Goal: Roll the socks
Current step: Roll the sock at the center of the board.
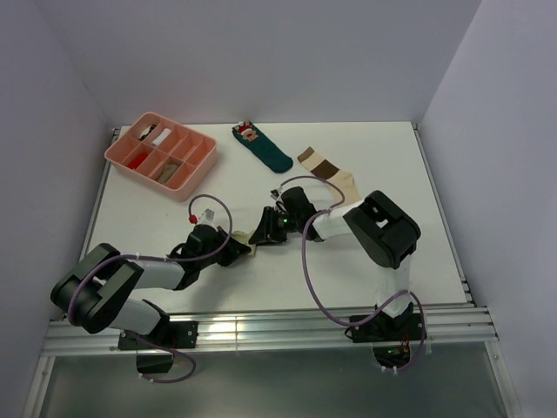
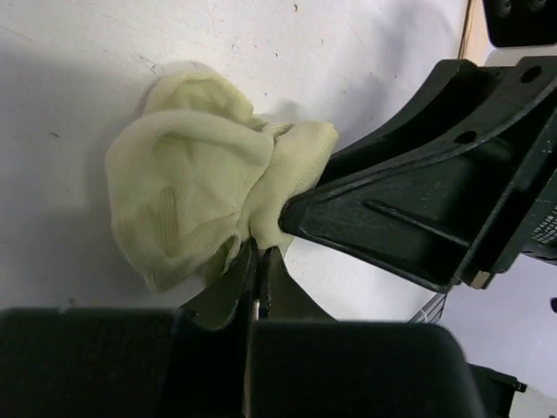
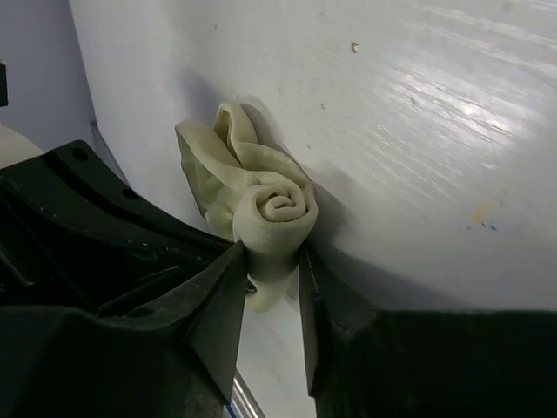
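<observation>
The plain pale tan sock [image 3: 274, 209] lies on the white table, coiled into a tight spiral at one end and bunched loose at the other [image 2: 187, 196]. My right gripper [image 3: 271, 261] has its two fingers pressed against either side of the coil. My left gripper [image 2: 258, 261] is shut, pinching the loose edge of the same sock. In the top view the two grippers, left [image 1: 237, 252] and right [image 1: 259, 235], meet nose to nose at mid-table and hide most of the sock [image 1: 247, 236]. The cream sock with brown bands [image 1: 326, 170] lies flat behind them.
A dark teal sock with a red-and-white figure [image 1: 263, 146] lies at the back centre. A pink divided tray [image 1: 205, 162] sits at the back left. The right gripper's black finger [image 2: 392, 218] fills the right side of the left wrist view.
</observation>
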Available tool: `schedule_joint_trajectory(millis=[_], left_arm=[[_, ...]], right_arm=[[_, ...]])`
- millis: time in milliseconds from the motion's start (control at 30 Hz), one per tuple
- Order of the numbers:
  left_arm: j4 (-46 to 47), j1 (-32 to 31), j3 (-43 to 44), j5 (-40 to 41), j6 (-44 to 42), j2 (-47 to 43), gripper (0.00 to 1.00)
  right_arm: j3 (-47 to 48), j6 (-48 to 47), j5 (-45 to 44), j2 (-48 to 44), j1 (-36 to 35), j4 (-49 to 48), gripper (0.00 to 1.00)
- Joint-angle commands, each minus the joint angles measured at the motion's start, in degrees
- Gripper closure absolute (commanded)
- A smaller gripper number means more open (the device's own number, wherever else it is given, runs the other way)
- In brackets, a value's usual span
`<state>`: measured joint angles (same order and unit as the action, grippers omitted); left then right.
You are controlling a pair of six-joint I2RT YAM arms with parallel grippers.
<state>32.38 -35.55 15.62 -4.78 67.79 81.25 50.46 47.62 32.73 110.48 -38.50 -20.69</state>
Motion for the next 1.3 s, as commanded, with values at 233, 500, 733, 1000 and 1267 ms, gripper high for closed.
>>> schedule_joint_trajectory(millis=[233,500,733,1000,1267], left_arm=[[-7.7,2.0,1.9,-1.9,-5.1,3.7,0.99],[-13.6,2.0,13.8,-2.7,-14.5,11.5,0.87],[-15.1,1.9,21.9,-4.0,-20.8,15.7,0.61],[-20.3,-3.4,21.3,13.8,-30.4,2.3,0.39],[-18.6,-19.7,22.5,32.2,-41.8,2.8,0.40]], right_arm=[[-0.8,-2.2,-0.5,2.6,0.4,-3.0,1.00],[-2.9,-4.7,-10.1,-3.9,4.3,6.3,1.00],[-3.3,-2.6,-20.1,-9.0,4.9,15.8,1.00],[4.6,-2.2,-24.7,-7.9,4.9,30.6,1.00],[12.3,-2.8,-25.0,-5.1,4.6,41.2,1.00]])
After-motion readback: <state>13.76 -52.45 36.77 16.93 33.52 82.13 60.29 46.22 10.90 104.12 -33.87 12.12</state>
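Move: The pale green sock, partly rolled, lies in the left fingers, its middle about 2 cm ahead and 1 cm left of the left hand. From the right hand, whose half-open fingers straddle the roll, its middle is about 2 cm to the left, level front to back. Also from the right hand, the dark green Christmas sock lies some 26 cm ahead and 3 cm right, the striped sock about 19 cm ahead and 21 cm right. The sock's roll is pinched by the right fingers as they shut, then drawn low over the board, about 5 cm forward and 8 cm right, that hand turning clockwise and rolling some 30 degrees in all. The left fingers open and let go as their hand travels along forward and to the right, then it rises about 5 cm over the board, tilting downward and easing back and right, wide open. ##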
